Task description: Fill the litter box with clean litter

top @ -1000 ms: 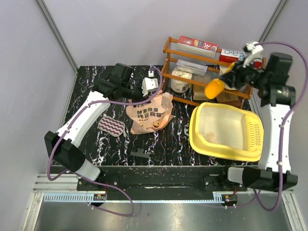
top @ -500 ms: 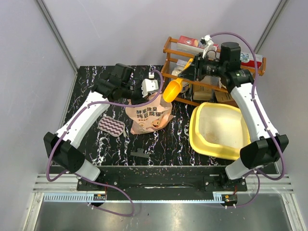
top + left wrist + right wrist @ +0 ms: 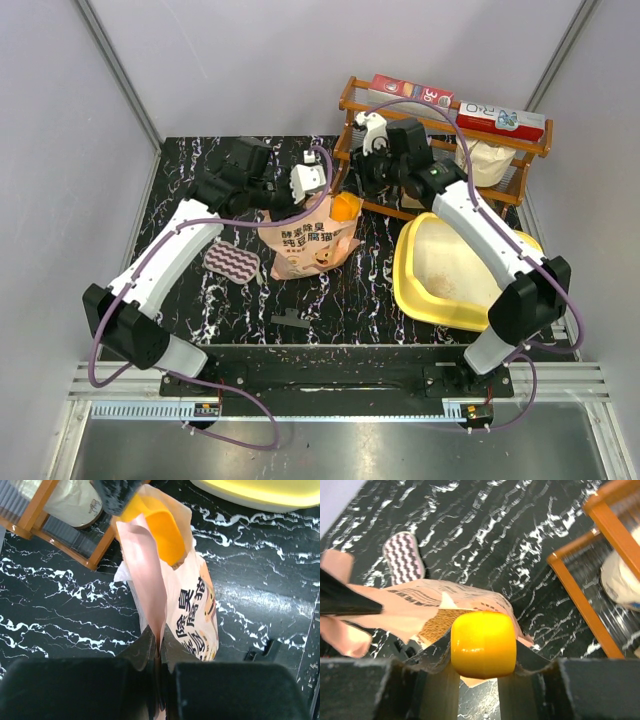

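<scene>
The litter box [image 3: 412, 287] is a yellow tray at the right, with a thin scatter of pale granules on its floor. The clean litter [image 3: 438, 625] shows as tan granules inside the open peach-orange bag [image 3: 305, 248], which stands mid-table. My left gripper [image 3: 160, 647] is shut on the bag's upper edge [image 3: 145, 570] and holds the mouth up. My right gripper [image 3: 481, 652] is shut on the handle of a yellow-orange scoop [image 3: 482, 642]. The scoop's bowl [image 3: 345, 207] sits in the bag's mouth, also seen in the left wrist view [image 3: 162, 530].
A wooden rack [image 3: 350, 150] with boxes, jars and a white sack [image 3: 485, 160] stands at the back right, close behind the right arm. A striped pad [image 3: 233, 263] lies left of the bag, and a small black piece [image 3: 290, 320] lies near the front edge.
My right arm has swung left from over the litter box to the bag, carrying the scoop into the bag's mouth. The left gripper has kept its hold on the bag.
</scene>
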Tool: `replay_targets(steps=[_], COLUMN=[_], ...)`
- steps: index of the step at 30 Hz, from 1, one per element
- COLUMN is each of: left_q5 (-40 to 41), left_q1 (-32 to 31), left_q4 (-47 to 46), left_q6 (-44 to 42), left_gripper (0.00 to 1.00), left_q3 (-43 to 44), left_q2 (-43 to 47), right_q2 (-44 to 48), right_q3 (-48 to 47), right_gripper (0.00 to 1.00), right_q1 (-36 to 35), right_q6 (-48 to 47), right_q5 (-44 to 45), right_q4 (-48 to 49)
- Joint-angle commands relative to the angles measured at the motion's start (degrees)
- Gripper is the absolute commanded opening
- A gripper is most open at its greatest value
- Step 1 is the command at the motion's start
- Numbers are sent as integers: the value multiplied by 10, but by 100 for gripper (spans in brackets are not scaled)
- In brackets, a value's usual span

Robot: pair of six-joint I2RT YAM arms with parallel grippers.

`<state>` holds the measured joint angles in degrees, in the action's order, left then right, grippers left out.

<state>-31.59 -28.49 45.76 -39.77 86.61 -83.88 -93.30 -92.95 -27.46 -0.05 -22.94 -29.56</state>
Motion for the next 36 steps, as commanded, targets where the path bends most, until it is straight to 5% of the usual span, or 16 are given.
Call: replay_targets(steps=[1,24,36], left_q5=[9,23,33], left_q1=[-2,-8,-8], left_q4=[-130,-192,-167], left_q6=[81,119,74], left_gripper=[0,0,0], left_q3=[-13,19,51], left_q2=[67,12,-5], right_q2=[35,-66,-19], right_q3=[34,162,169], right_gripper=[0,0,0], right_q1=[-16,-63,-26], right_q6=[52,212,359], right_q5=[164,143,-32], right_q4=[57,150,238])
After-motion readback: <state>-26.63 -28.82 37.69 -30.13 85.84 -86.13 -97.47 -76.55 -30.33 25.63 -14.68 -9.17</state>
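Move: The litter bag's open mouth, where the scoop in the right hand is headed, lies about 5 cm to the left of that hand, 6 cm back and 8 cm below. From the same hand the white tub on the rack is roughly 6 cm ahead, 6 cm right and 21 cm down; the litter box is some 29 cm right, 15 cm back and 25 cm down. From the left hand, which already pinches the bag's rim, the mouth is about 6 cm right, 1 cm ahead and 6 cm lower. Orange scoop, still gripped by the right hand, is lowered about 9 cm bowl-first through the bag's mouth into the litter, drifting some 3 cm left in the later part; the wrist swings about 15 degrees clockwise, then also tips downward as the descent slows. The left hand keeps its pinch on the rim, easing 3 cm forward and turning roughly 10 degrees counter-clockwise. ##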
